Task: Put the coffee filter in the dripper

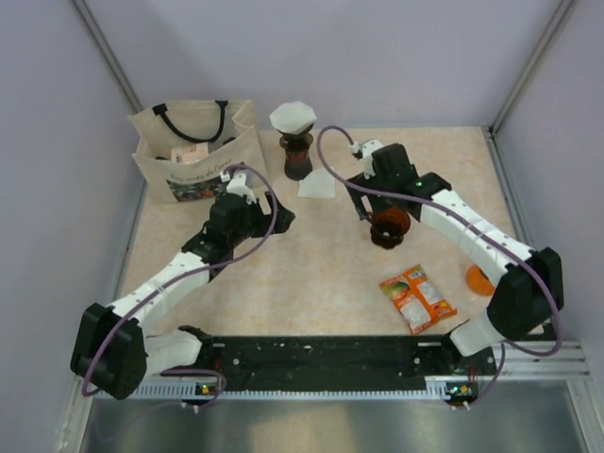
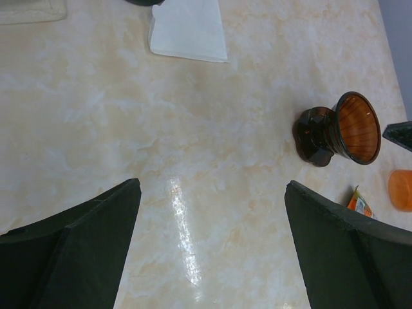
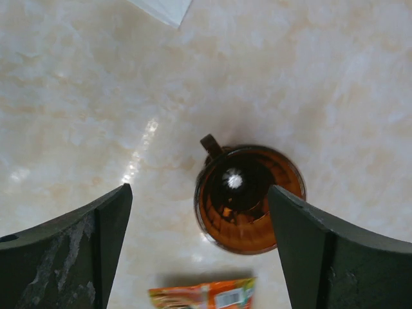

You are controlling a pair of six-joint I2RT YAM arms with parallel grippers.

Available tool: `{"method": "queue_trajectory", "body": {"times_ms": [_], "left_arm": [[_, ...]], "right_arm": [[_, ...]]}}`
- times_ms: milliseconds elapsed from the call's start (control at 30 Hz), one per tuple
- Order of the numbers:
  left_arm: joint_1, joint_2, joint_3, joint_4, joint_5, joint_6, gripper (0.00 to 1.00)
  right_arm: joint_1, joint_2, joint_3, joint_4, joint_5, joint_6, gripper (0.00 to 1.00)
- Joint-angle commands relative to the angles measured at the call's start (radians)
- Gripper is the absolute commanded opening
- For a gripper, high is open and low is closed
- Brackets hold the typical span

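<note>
The dripper, an amber-brown translucent cone with a small handle, looks to be standing upright on the table right of centre. My right gripper hangs over it. In the right wrist view the dripper sits between the open jaws, close to the right finger, with nothing inside it. A flat white coffee filter lies on the table behind it, also seen in the left wrist view. My left gripper is open over bare table, left of the dripper.
A second dark dripper holding a white filter stands at the back. A canvas tote bag sits at the back left. An orange snack packet and an orange object lie near my right arm.
</note>
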Motion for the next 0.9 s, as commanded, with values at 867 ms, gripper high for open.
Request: {"method": "queue_trajectory", "body": {"times_ms": [867], "left_arm": [[-0.001, -0.348, -0.068, -0.096, -0.332, 0.040, 0.99]], "right_arm": [[-0.042, 0.624, 0.526, -0.379, -0.140, -0.724, 0.59]]}}
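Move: Below and slightly ahead of the right hand stands the brown dripper, its middle about 3 cm forward, 4 cm to the right and 13 cm down, with its handle sticking out leftward roughly 5 cm ahead of the hand and 1 cm left. The white filter papers lie some 14 cm ahead and 12 cm left of that hand, the orange packet about 14 cm back and 11 cm right. From the left hand the brown dripper is about 4 cm ahead and 23 cm right. Swinging counter-clockwise by some 40 degrees, the right hand first slides about 5 cm forward and a little left, then sinks about 11 cm towards the brown dripper's handle, fingers steepening to point nearly straight down and narrowing partway around it, still open. The left hand, empty and wide open, backs away leftward and upward, roughly 7 cm left. ##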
